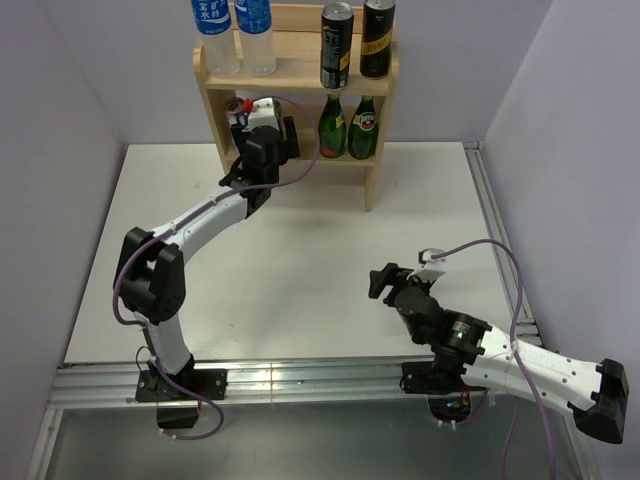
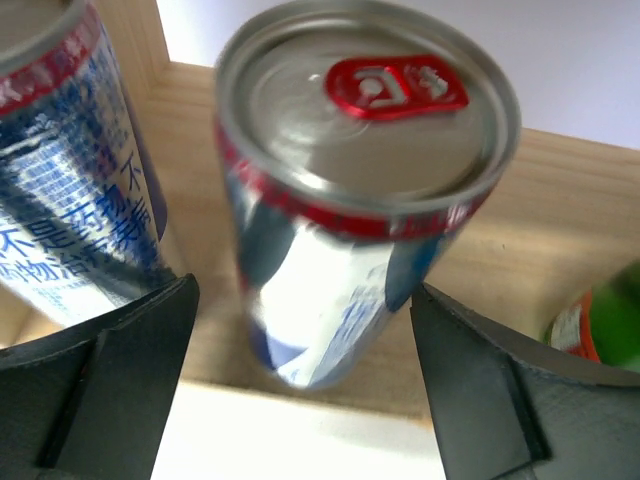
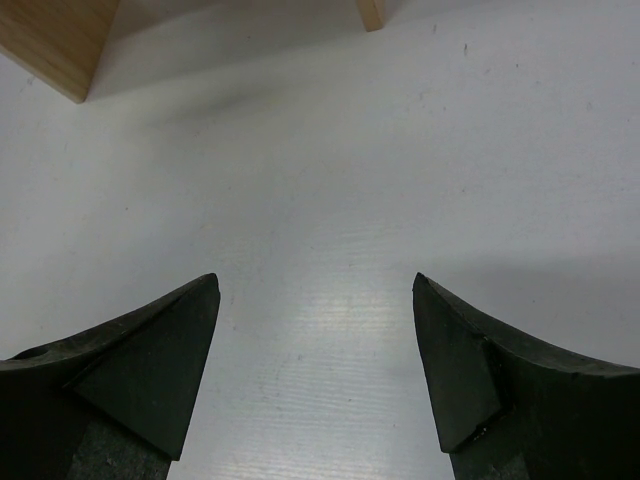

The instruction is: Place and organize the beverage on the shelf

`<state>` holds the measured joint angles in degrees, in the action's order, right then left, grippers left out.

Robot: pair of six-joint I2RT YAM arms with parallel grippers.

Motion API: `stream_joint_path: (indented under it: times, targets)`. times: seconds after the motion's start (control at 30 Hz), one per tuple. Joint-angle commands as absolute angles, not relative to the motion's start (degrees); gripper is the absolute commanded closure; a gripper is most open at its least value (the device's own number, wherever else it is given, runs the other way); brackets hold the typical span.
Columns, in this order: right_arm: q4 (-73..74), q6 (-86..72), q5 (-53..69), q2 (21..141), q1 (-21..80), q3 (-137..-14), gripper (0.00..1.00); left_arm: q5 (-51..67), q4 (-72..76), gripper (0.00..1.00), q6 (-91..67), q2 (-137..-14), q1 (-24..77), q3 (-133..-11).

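The light-wood shelf [image 1: 300,75] stands at the table's far edge. Two water bottles [image 1: 236,35] and two black-and-gold cans [image 1: 355,42] stand on its top tier. My left gripper [image 1: 258,118] is at the lower tier's left part. In the left wrist view a slim silver can [image 2: 365,200] with a red tab stands on the lower board, and the left gripper [image 2: 303,300] is open, its fingers apart from the can on both sides. A second silver can [image 2: 60,180] stands just left of it. My right gripper [image 1: 385,283] hangs open and empty over the table [image 3: 315,285].
Two green glass bottles [image 1: 348,128] fill the right part of the lower tier, and one shows at the right edge of the left wrist view [image 2: 600,320]. The shelf's side panel foot [image 3: 60,40] lies ahead of the right gripper. White walls close in the table.
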<state>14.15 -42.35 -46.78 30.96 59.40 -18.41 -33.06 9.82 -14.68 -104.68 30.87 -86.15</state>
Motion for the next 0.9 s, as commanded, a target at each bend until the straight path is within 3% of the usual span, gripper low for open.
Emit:
stream_joint_path:
  times: [0.0, 0.4, 0.5, 0.53, 0.6, 0.67, 0.7, 0.73, 0.8, 0.87]
  targets:
    - [13.1, -42.9, -49.1, 32.0, 59.8, -19.0, 0.15, -31.4, 10.6, 0.05, -16.3, -99.1, 31.0, -84.5]
    - [17.3, -39.1, -49.0, 32.7, 59.9, -28.3, 0.16, -28.7, 8.3, 0.02, -17.0, -91.6, 33.8, -79.5]
    - [15.3, -34.8, -47.7, 33.4, 59.8, -33.8, 0.21, -28.6, 6.3, 0.02, -17.8, -88.5, 35.0, -77.9]
    - [14.2, -33.5, -46.7, 34.2, 59.8, -35.7, 0.32, -28.9, 5.9, 0.02, -18.5, -87.5, 35.4, -77.1]
    - [13.3, -28.8, -45.9, 38.2, 59.8, -42.7, 0.42, -29.7, 5.0, 0.02, -19.7, -83.2, 36.8, -73.6]
    - [12.9, -25.9, -44.7, 44.0, 59.8, -48.1, 0.59, -30.1, 3.7, 0.02, -22.1, -79.9, 37.5, -70.9]
    - [13.0, -23.0, -44.2, 46.3, 59.8, -53.6, 0.68, -29.9, 3.7, 0.02, -22.8, -76.3, 38.1, -67.5]
    - [13.0, -21.6, -43.9, 48.4, 59.7, -56.4, 0.85, -30.0, 3.1, 0.03, -23.8, -74.5, 38.3, -66.0]
    - [12.2, -17.3, -41.9, 54.4, 59.6, -63.6, 1.0, -30.6, 2.3, 0.03, -24.7, -70.0, 39.5, -61.9]
    - [12.3, -15.4, -37.7, 60.2, 58.3, -68.4, 1.0, -31.2, 0.6, 0.03, -26.1, -67.4, 40.3, -59.5]
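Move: The right-hand can stands on the middle shelf some 3 cm ahead of the open left gripper, about 1 cm to its right and roughly level with it. The other can is about 9 cm left of that can and 2 cm deeper. The nearer green bottle stands 16 cm right of the can, at its depth. From the right gripper, that same can lies about 35 cm ahead, 34 cm left and 15 cm higher. Draw the left gripper back from around the can and out of the shelf, about 15 cm and rising slightly, fingers kept wide, the wrist turning a little clockwise. After a short wait, lift the empty right gripper fast, some 23 cm up and a little left, tipping its fingers upward and shutting them on nothing. ##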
